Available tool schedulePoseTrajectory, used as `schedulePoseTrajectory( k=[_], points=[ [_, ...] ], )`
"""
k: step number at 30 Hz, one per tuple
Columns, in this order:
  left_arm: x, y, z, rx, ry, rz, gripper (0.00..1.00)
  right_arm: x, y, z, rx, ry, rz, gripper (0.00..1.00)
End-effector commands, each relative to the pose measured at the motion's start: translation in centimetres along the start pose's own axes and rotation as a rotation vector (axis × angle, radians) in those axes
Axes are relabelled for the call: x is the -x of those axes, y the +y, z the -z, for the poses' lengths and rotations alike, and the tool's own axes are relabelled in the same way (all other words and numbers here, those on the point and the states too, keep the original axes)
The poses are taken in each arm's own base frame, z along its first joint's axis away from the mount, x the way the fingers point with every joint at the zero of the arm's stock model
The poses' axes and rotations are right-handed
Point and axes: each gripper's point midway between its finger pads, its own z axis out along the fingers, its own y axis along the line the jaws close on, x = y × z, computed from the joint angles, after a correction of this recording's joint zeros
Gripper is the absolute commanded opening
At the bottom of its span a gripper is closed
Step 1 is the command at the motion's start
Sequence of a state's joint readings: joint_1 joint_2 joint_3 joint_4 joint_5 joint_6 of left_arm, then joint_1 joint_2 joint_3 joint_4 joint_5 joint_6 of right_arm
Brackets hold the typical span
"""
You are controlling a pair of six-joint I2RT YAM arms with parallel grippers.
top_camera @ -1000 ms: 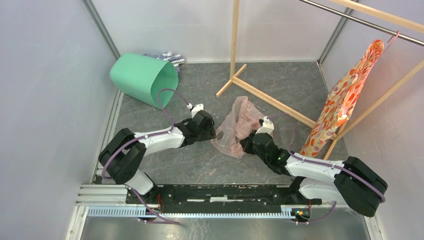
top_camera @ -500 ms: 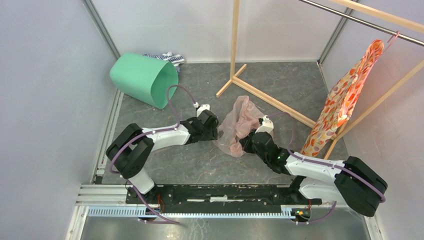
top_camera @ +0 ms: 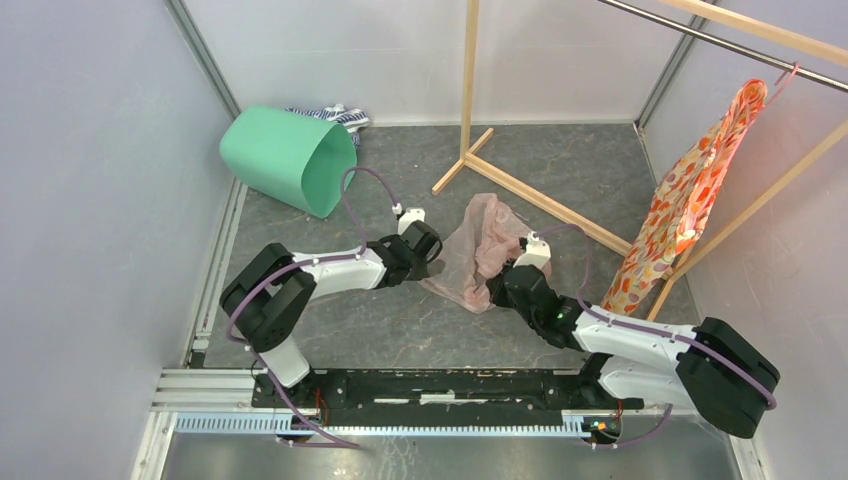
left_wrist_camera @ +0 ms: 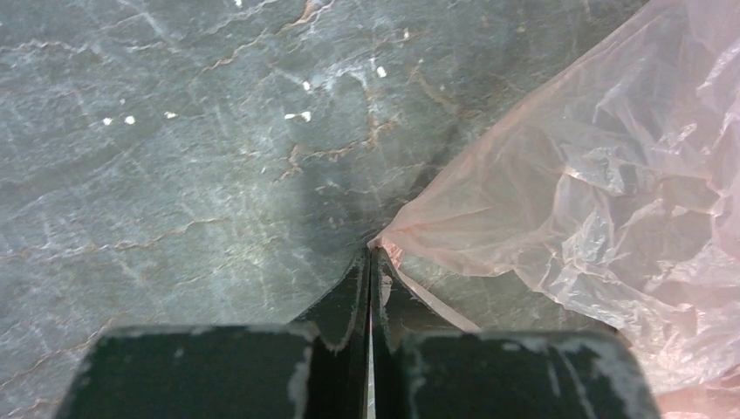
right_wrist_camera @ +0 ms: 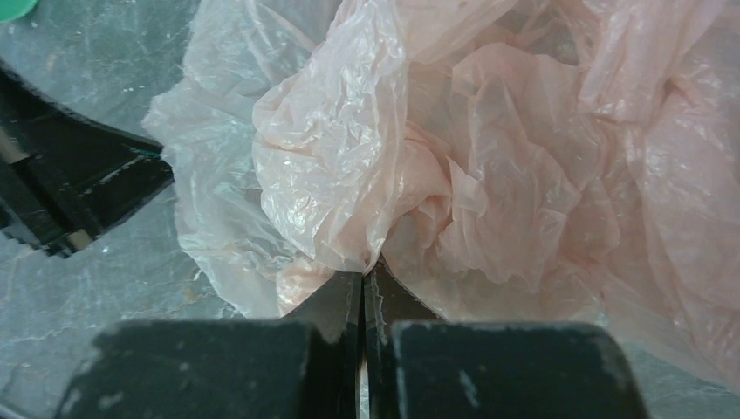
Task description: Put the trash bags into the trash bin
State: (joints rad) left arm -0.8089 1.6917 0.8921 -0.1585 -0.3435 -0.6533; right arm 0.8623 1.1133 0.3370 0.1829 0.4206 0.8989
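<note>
The pale pink trash bag (top_camera: pixel 478 255) lies crumpled on the grey floor at the middle of the top view. My left gripper (top_camera: pixel 436 262) is shut on the bag's left edge. In the left wrist view the left gripper (left_wrist_camera: pixel 370 255) pinches a corner of the trash bag (left_wrist_camera: pixel 593 175) between closed fingers. My right gripper (top_camera: pixel 497 285) is shut on the bag's near right side. In the right wrist view the right gripper (right_wrist_camera: pixel 363 272) holds a fold of the trash bag (right_wrist_camera: pixel 454 148). The mint-green trash bin (top_camera: pixel 290 160) lies on its side at the back left, mouth facing right.
A blue-white striped cloth (top_camera: pixel 335 114) lies behind the bin. A wooden rack (top_camera: pixel 500 170) stands just behind the bag, its foot on the floor. An orange floral garment (top_camera: pixel 690 200) hangs at the right. Grey walls close in both sides.
My left arm has stayed at the bag's left edge and its gripper has shut on it. The right gripper has kept its hold and barely moved.
</note>
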Motion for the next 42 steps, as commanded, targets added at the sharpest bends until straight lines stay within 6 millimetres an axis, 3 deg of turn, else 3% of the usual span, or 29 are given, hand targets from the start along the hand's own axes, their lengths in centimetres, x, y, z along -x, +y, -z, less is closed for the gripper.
schedulePoseTrajectory(
  k=[1, 4, 8, 11, 13, 18, 21, 31, 36, 42],
  points=[
    [1.7, 2.0, 1.9, 0.052, -0.031, -0.001, 0.02, 1.3, -0.6, 0.1, -0.056, -0.041, 0.058, 0.00],
    [4.4, 2.3, 4.5, 0.007, -0.099, 0.036, 0.02, 0.8, -1.3, 0.0, -0.088, -0.023, 0.099, 0.00],
    [8.0, 1.1, 8.9, -0.104, -0.210, 0.056, 0.02, 0.4, -1.9, -0.4, -0.133, 0.002, 0.158, 0.00],
    [8.8, 0.5, 10.8, -0.171, -0.244, 0.056, 0.02, 0.5, -1.3, -0.6, -0.126, 0.017, 0.195, 0.00],
    [8.4, 0.4, 11.0, -0.191, -0.234, 0.044, 0.02, 1.0, -0.7, -0.4, -0.117, 0.020, 0.229, 0.06],
    [7.4, 0.3, 10.7, -0.215, -0.219, 0.032, 0.02, 3.1, 1.0, 0.6, -0.088, 0.013, 0.304, 0.53],
    [7.1, 0.0, 10.6, -0.235, -0.214, 0.029, 0.02, 4.3, 2.5, 1.5, -0.034, 0.011, 0.341, 0.65],
    [6.7, -1.2, 10.7, -0.309, -0.200, 0.010, 0.02, 7.1, 8.4, 3.8, 0.137, 0.007, 0.497, 0.77],
    [6.8, -1.6, 11.0, -0.332, -0.203, 0.016, 0.02, 6.3, 10.7, 1.7, 0.195, 0.032, 0.576, 0.78],
    [7.0, -2.2, 11.3, -0.363, -0.195, 0.023, 0.02, 6.0, 10.2, -1.5, 0.093, 0.034, 0.636, 0.74]
  ],
)
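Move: The left hand already pinches the left corner of the trash bag. The bag's middle lies about 8 cm to its right, 4 cm farther out and roughly level with it. For the right hand, shut on the near side of the bag, that middle is about 8 cm ahead, 2 cm left and 3 cm below. The trash bin lies some 23 cm ahead and 25 cm left of the left hand. The wooden rail's middle is about 20 cm ahead and 9 cm right of the right hand. Straight up some 12 cm, quickly, the left hand lifts the pinched bag corner, then eases slightly back and right. The right hand dips about 2 cm, opens wide to let go of the bag, rises about 11 cm, then swings left towards the left hand, turning some 25 degrees counter-clockwise, and starts back down with open fingers over the bag's left part. ##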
